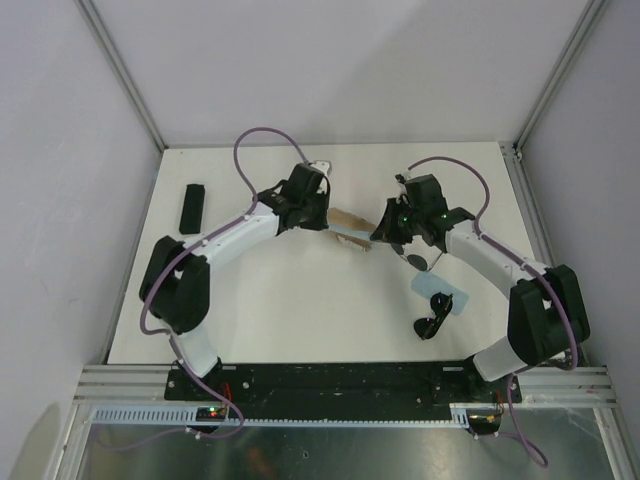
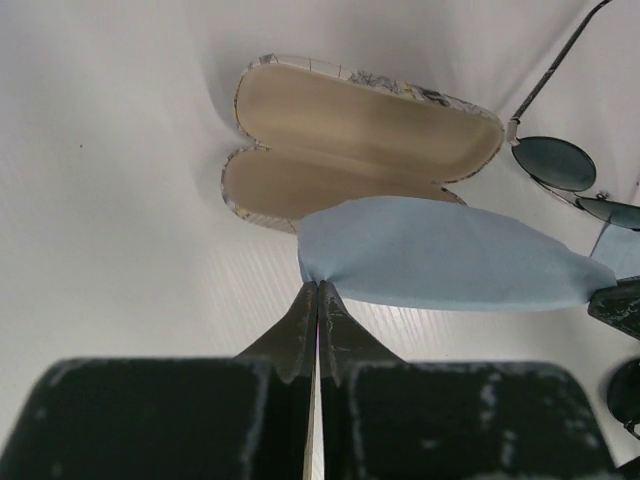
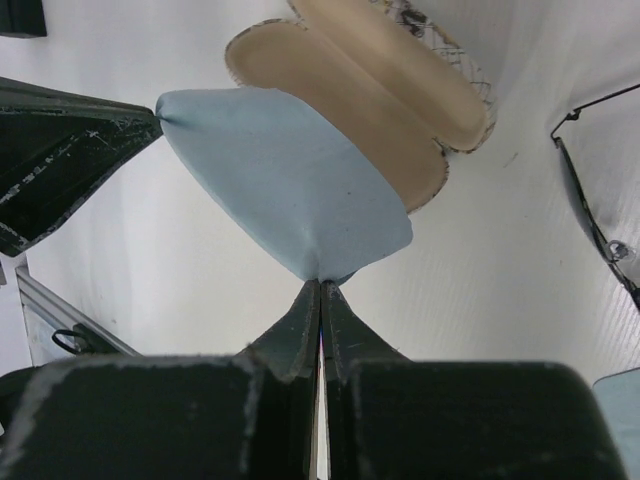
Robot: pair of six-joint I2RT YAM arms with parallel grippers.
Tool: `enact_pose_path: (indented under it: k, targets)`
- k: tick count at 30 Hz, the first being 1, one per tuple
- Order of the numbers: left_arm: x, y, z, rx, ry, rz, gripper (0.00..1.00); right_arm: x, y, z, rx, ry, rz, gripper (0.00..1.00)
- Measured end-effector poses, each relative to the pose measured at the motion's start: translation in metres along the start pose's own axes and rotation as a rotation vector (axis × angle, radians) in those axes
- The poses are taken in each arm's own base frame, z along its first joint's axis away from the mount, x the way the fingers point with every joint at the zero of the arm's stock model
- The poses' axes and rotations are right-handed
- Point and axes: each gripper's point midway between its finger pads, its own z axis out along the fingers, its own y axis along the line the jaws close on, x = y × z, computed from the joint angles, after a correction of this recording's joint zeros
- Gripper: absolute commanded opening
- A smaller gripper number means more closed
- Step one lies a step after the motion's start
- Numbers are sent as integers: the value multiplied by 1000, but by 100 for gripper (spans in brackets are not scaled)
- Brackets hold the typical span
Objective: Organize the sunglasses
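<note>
A light blue cloth point(image 2: 440, 255) is stretched between my two grippers above the open beige patterned case point(image 2: 350, 140). My left gripper point(image 2: 317, 285) is shut on one corner of the cloth. My right gripper point(image 3: 320, 282) is shut on the opposite corner of the cloth point(image 3: 290, 190), with the case point(image 3: 380, 80) behind it. The thin wire-frame sunglasses point(image 2: 555, 162) lie on the table just right of the case, also seen as the wire sunglasses point(image 1: 415, 258) under my right wrist. The chunky black sunglasses point(image 1: 432, 322) lie nearer the front right.
A second light blue cloth point(image 1: 440, 295) lies under the chunky pair. A black oblong case point(image 1: 191, 205) sits at the far left of the white table point(image 1: 300, 310). White walls enclose the table on three sides.
</note>
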Motion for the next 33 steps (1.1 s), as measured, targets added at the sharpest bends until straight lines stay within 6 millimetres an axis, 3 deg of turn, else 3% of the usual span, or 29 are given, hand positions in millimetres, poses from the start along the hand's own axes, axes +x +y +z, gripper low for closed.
enact_pose_path:
  k: [13, 19, 24, 33]
  targets:
    - [-19, 14, 43, 33, 33, -9, 0, -7, -20, 32, 20, 38, 47, 0]
    - [-17, 17, 62, 40, 58, 2, 0, -20, -22, 43, 16, 33, 56, 0]
    - [-15, 19, 70, 38, 71, 5, 0, -27, -25, 53, 15, 34, 59, 0]
    - [-14, 25, 74, 31, 75, 15, 0, -18, -35, 66, 36, 69, 73, 0]
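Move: The open glasses case lies between and ahead of my hands, which stretch the blue cloth. From my left hand its middle is about 5 cm ahead, 6 cm right and 11 cm below. From my right it is roughly 8 cm ahead, 6 cm left and 12 cm below. The wire sunglasses sit some 13 cm right and 5 cm ahead of my right hand, the black sunglasses about 18 cm right and 16 cm back, both on the table. With my fingers still shut on the cloth's two ends, I carry it forward over the open case and down towards it, both hands together, about 6 cm out and 5 cm lower. My left hand gets most of its reach done early, then sinks and eases off; my right dips, reaches on, and finishes sinking straight down. ##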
